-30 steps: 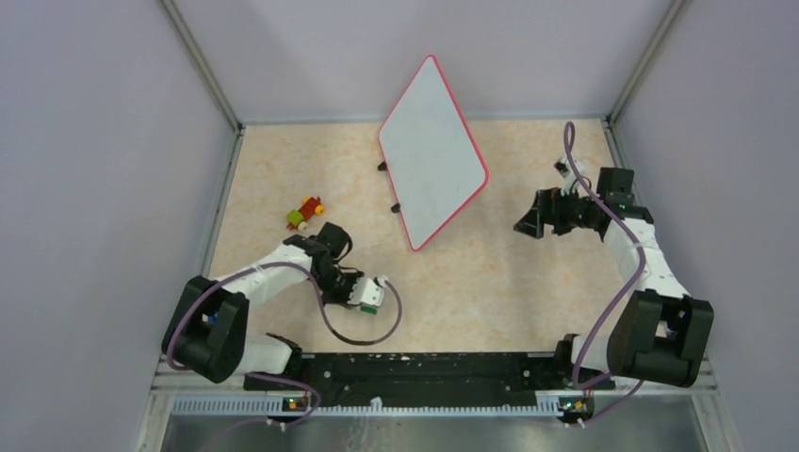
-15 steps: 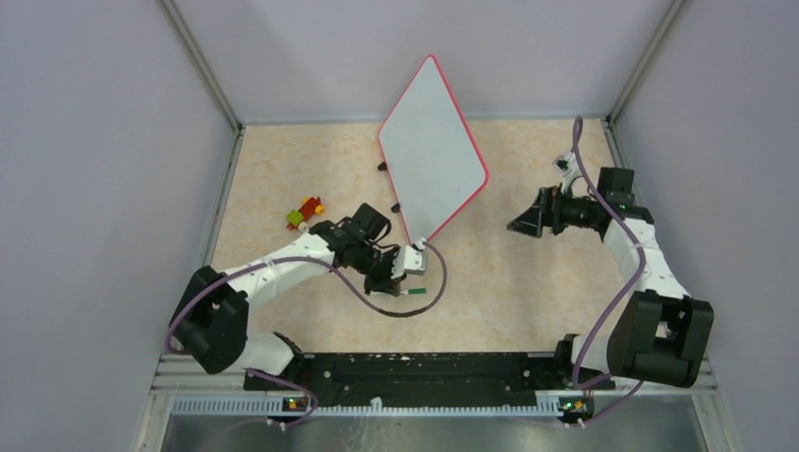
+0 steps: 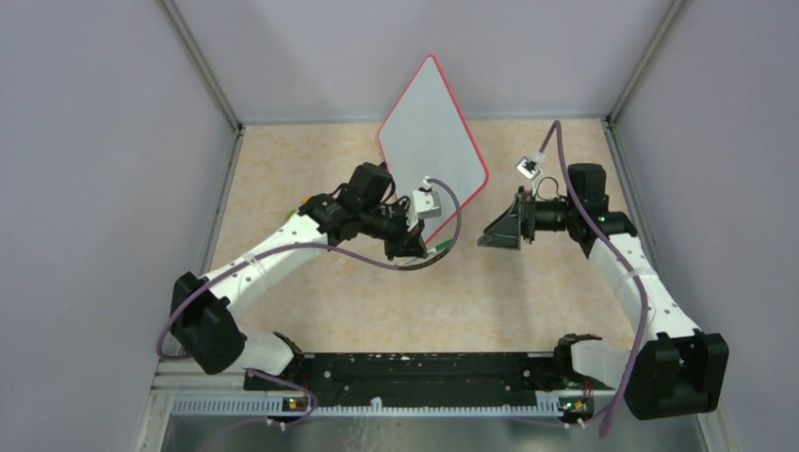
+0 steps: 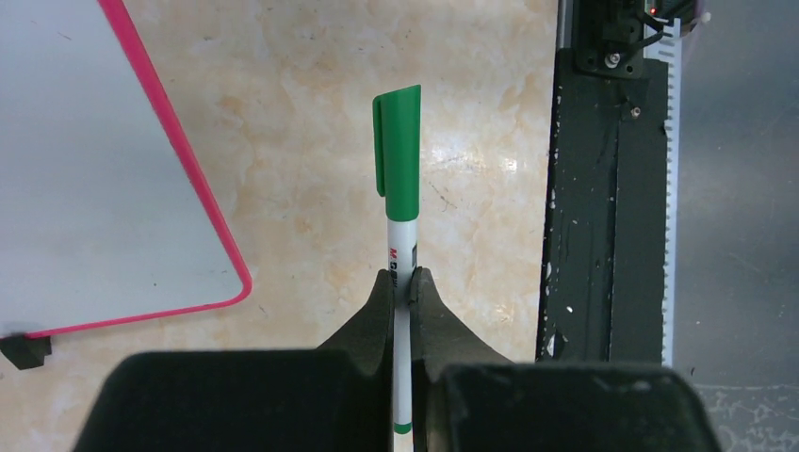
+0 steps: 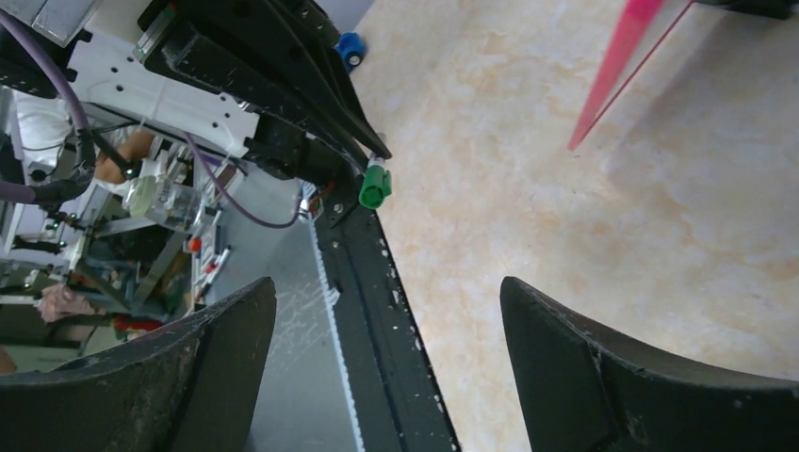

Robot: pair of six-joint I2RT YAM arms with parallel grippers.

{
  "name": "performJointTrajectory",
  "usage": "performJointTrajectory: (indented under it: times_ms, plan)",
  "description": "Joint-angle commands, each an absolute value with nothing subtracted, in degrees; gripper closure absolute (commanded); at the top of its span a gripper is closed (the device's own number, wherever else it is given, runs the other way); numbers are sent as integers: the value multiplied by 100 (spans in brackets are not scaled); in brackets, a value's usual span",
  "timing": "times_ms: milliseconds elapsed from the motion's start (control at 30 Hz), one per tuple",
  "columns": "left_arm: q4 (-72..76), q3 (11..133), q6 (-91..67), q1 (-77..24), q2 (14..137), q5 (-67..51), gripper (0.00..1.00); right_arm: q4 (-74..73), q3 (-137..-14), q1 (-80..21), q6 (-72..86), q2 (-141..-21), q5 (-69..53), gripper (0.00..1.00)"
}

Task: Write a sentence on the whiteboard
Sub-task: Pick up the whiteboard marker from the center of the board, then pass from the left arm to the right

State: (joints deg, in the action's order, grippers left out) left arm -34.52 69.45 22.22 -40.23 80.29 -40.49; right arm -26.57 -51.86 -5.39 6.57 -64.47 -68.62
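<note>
The whiteboard [image 3: 429, 141] stands tilted at the back middle, white with a red rim. Its face looks blank, and the sentence is not in view. My left gripper [image 4: 403, 278] is shut on a white marker with a green cap [image 4: 398, 165]. The cap points toward the right gripper, and the gripper [image 3: 417, 243] hovers just in front of the board's lower corner [image 4: 226, 282]. My right gripper [image 3: 490, 235] stands open a short way to the right of the marker, facing it. In the right wrist view the green cap [image 5: 374, 185] shows beyond the wide-apart jaws [image 5: 386, 287].
A black rail [image 3: 424, 367] runs along the near edge [image 4: 603, 188]. One of the board's black feet [image 4: 25, 350] rests on the beige tabletop [image 3: 490, 301]. A small coloured toy [image 3: 305, 201] peeks out beside my left arm. Grey walls enclose the table on three sides.
My left arm has swung from the near left up to the middle, carrying the marker to the board's lower corner. The right arm has reached leftward toward the marker, jaws still open.
</note>
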Motion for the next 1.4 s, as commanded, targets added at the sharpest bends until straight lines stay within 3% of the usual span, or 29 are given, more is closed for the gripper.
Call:
performJointTrajectory:
  times_ms: [0,300,467,933,1000,1067,1100,1200,1233,1367]
  plan:
    - [-2982,7162,1561,-4109,7856,-4207,100,-2361,-5475,-858,1236,-6224,-6979,16]
    - [-2832,7643,1342,-4408,8164,-4287,100,-2202,-5531,-1306,1537,-6155,-6711,20]
    - [-2784,7804,1323,-4553,8316,-4271,100,-2168,-5692,-1404,1587,-6216,-6614,28]
    - [-2777,8064,1275,-4679,8545,-4301,100,-2254,-5702,-1560,1467,-6237,-6428,74]
    - [-2778,8054,1277,-4686,8549,-4302,100,-2310,-5740,-1564,1433,-6250,-6349,82]
    - [-2782,8053,1272,-4690,8547,-4286,100,-2412,-5797,-1567,1368,-6265,-6238,99]
    - [-2815,8060,1270,-4692,8551,-4251,95,-2488,-5840,-1563,1309,-6274,-6182,100]
    - [-3044,8050,1302,-4657,8524,-4253,56,-2769,-5955,-1531,1034,-6278,-6023,100]
    - [-3146,8046,1335,-4619,8507,-4314,48,-2854,-5967,-1478,965,-6268,-5998,100]
    - [-3423,8017,1344,-4296,8361,-4274,40,-3285,-6036,-963,581,-6326,-6043,100]
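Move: The left gripper already holds the marker in the air, green cap towards the right gripper, whose open fingers wait about 14 cm to its right, 2 cm farther out and some 3 cm higher. From the right gripper, the green cap lies roughly 9 cm left, 1 cm back and 3 cm below. The whiteboard's near corner is about 10 cm ahead of the left gripper, 1 cm to its left and some 19 cm below. Bring the left gripper about 5 cm right and 4 cm up to offer the cap, while the right one reaches some 3 cm left, slightly up and back, to meet it. Close the right fingers around the green cap and hold; only then spread the left fingers off the white barrel and begin easing the right gripper back to the right. ##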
